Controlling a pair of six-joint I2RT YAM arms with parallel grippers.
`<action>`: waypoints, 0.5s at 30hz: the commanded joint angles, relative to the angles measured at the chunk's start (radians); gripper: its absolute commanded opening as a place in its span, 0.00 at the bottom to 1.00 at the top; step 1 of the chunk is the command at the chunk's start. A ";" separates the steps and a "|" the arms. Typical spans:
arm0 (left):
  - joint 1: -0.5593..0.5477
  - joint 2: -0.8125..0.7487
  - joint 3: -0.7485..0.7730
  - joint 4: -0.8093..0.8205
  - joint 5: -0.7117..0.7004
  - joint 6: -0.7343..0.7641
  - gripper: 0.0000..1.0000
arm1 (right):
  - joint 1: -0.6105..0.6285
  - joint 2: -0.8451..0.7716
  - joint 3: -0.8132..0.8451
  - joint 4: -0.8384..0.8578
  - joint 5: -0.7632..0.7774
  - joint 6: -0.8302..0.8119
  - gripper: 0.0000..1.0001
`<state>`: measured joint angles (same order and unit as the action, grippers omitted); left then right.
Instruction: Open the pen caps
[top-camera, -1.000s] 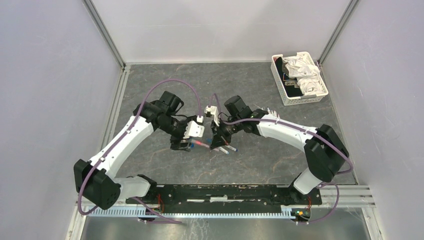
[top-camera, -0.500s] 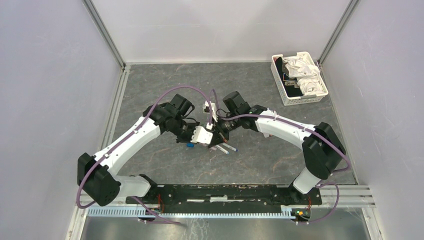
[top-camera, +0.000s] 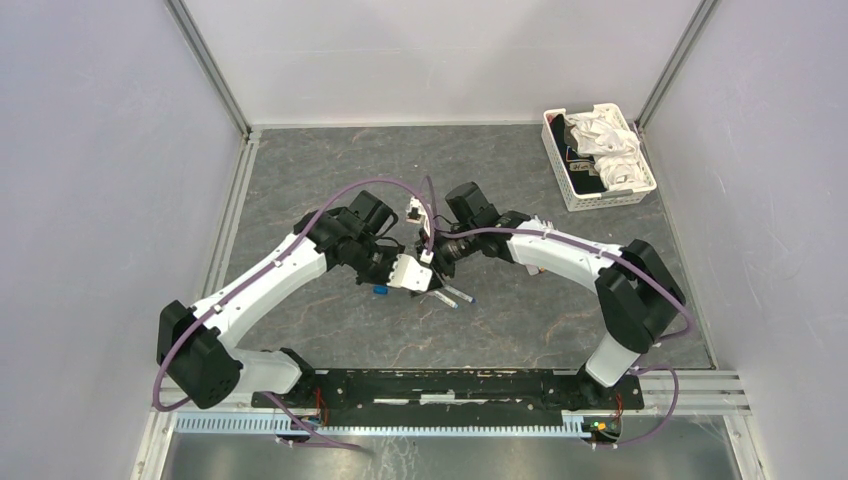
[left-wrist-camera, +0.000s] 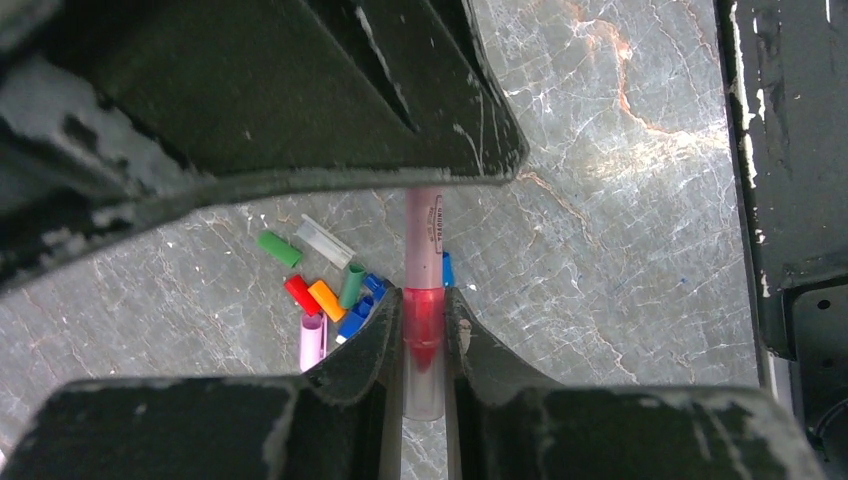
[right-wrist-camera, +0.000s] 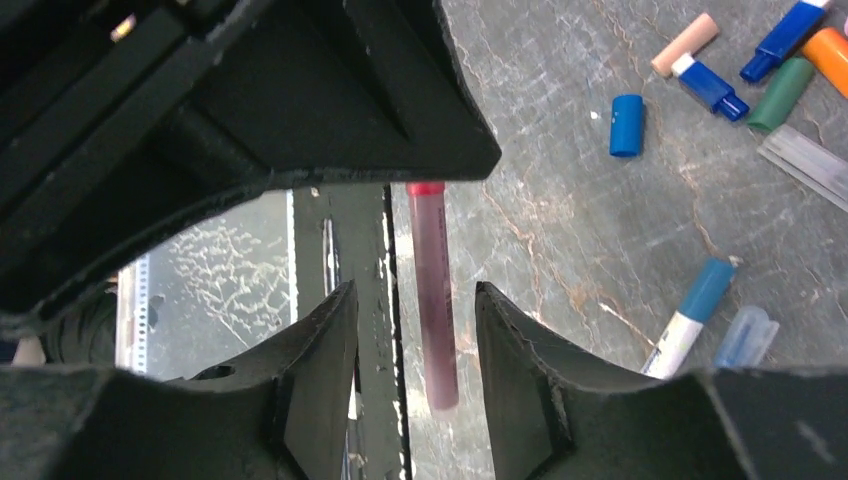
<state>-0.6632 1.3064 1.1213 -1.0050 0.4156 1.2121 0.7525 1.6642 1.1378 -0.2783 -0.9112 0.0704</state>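
Note:
A red pen (left-wrist-camera: 423, 232) with a pinkish barrel and a clear cap (left-wrist-camera: 424, 385) over its red tip hangs in the air between the two arms. My left gripper (left-wrist-camera: 424, 300) is shut on its capped end, both pads pressed against it. My right gripper (right-wrist-camera: 415, 295) stands open around the barrel (right-wrist-camera: 436, 300), with gaps on both sides. The grippers meet at mid-table (top-camera: 425, 265). Loose pen caps lie below on the table: green (left-wrist-camera: 279, 248), red (left-wrist-camera: 301, 294), orange (left-wrist-camera: 326, 300), pink (left-wrist-camera: 312, 340), blue (right-wrist-camera: 626, 125).
A blue-capped white pen (right-wrist-camera: 690, 318) and a clear cap (right-wrist-camera: 745, 335) lie near the right fingers, with two pens (top-camera: 455, 296) just right of the grippers. A white slotted basket (top-camera: 565, 175) holding cloth stands at the back right. Walls close in three sides.
My left gripper shut on the pen's capped end. My right gripper, shut on the barrel before, has opened around it.

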 joint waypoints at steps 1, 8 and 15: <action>-0.006 0.002 0.038 0.022 0.010 -0.039 0.02 | 0.006 0.038 -0.014 0.205 -0.054 0.148 0.51; -0.009 0.002 0.051 0.014 0.025 -0.041 0.02 | 0.005 0.081 -0.010 0.271 -0.052 0.229 0.25; 0.009 0.012 0.029 0.000 -0.074 0.002 0.02 | -0.050 0.023 -0.090 0.119 0.031 0.118 0.00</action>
<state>-0.6689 1.3178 1.1339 -1.0054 0.4084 1.1980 0.7456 1.7382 1.1027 -0.0528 -0.9676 0.2474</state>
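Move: The red pen is held by its clear cap end in the left gripper, its middle about 2 cm to that hand's right. From the half-open right gripper, already straddling the end of the barrel, the pen's middle is about 2 cm left and 1 cm ahead. Some 13 cm below the right hand, the lone blue cap lies level with it, 9 cm left; the cap pile 8 cm left and 5 ahead; the two uncapped pens 4 cm right and 1 back. Slide the half-open right gripper along the red pen's barrel towards the left gripper, about 2 cm to the left and 1 cm forward, with a slight tilt of some 5 degrees, then shut the fingers on the barrel nearer the red collar. Keep the left gripper still, holding on to the cap end. ##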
